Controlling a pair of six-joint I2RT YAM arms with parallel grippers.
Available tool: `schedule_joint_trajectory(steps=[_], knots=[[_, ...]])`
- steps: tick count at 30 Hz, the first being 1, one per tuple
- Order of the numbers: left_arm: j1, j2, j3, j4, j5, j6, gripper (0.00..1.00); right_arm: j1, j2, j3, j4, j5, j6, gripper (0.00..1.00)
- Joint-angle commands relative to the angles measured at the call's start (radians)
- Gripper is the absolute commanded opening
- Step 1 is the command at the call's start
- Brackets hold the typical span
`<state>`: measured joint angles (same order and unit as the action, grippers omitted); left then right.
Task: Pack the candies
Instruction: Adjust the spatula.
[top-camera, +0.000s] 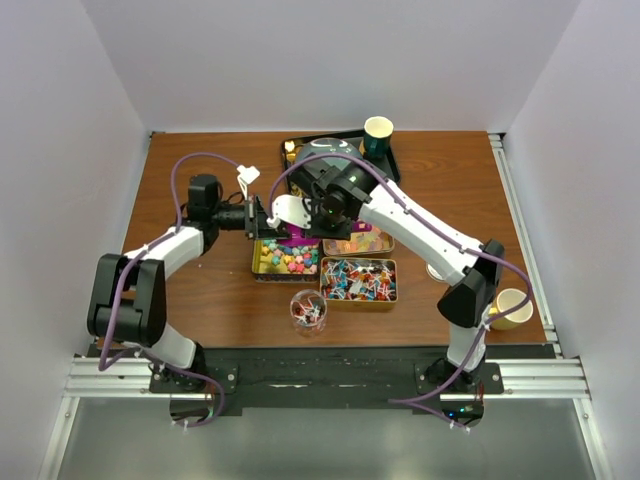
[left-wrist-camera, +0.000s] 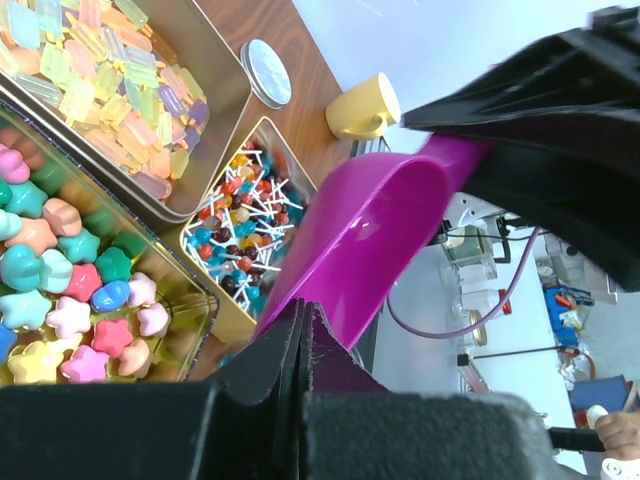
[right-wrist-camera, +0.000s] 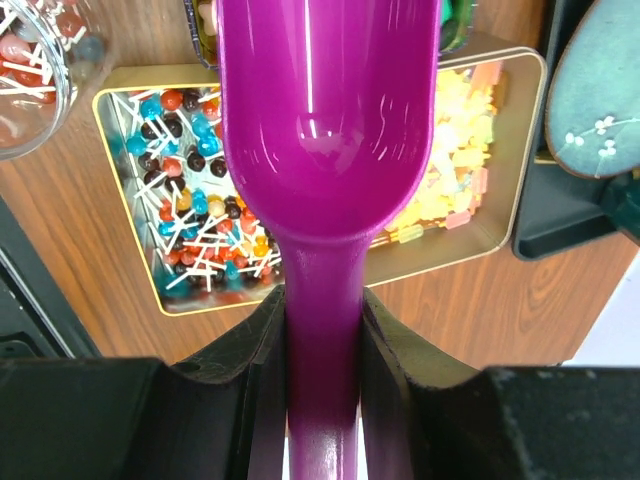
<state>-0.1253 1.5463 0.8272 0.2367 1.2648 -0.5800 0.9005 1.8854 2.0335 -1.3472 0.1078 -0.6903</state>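
Observation:
The candies lie in three gold tins: bright star-shaped pieces, pale yellow-pink gummies, and small red-blue lollipops with white sticks. My right gripper is shut on the handle of an empty purple scoop, held above the tins. My left gripper is shut on the rim of the scoop's bowl over the star-candy tin.
A glass jar with a few lollipops stands in front of the tins. A yellow mug is at the right. A black tray at the back holds a green cup and a dark plate.

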Motion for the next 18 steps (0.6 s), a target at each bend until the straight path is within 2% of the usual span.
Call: schedule_joint_trajectory(steps=[1,6,9,10,11,14,18], knots=[[-0.004,0.038,0.059,0.016,-0.027,0.029,0.00,-0.011,-0.085,0.024,-0.135,-0.071,0.008,0.00],[0.012,0.066,0.119,-0.013,-0.025,0.063,0.00,-0.107,-0.107,-0.025,-0.133,-0.001,-0.047,0.00],[0.052,0.070,0.191,-0.111,-0.031,0.126,0.05,-0.207,-0.124,-0.103,-0.101,0.044,-0.154,0.00],[0.062,0.074,0.207,-0.205,-0.042,0.156,0.08,-0.230,-0.123,-0.119,-0.083,0.070,-0.176,0.00],[0.085,0.074,0.220,-0.271,-0.079,0.231,0.13,-0.271,-0.118,-0.133,-0.075,0.081,-0.198,0.00],[0.124,0.077,0.251,-0.448,-0.206,0.349,0.21,-0.323,-0.083,-0.160,-0.050,0.150,-0.291,0.00],[0.191,0.022,0.178,-0.505,-0.396,0.359,0.24,-0.357,0.003,-0.139,-0.029,0.246,-0.409,0.00]])
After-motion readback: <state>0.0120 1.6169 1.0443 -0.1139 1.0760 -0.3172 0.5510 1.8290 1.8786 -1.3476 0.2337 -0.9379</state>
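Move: The right hand holds the spatula by its handle. The gummy candy tin lies about 10 cm ahead of it, 5 cm right and 16 below; the lollipop tin is 5 cm back and 6 right, the star candy tin 4 ahead and 15 left, both equally low. For the left hand, the spatula's scoop is right at its shut fingertips, its middle some 5 cm right and 1 back, nearly level, with the star candy tin's middle about 3 cm ahead and 13 below. Rightward and forward, after a small lift of about a centimetre, the right hand sweeps the held spatula some 15 cm right and 7 out, over the gummy candy tin, rolling its left side down some 15 degrees and turning slightly clockwise. The left fingertips come off the scoop as that hand goes forward about 7 cm, then also left, turning counter-clockwise and opening partway. ##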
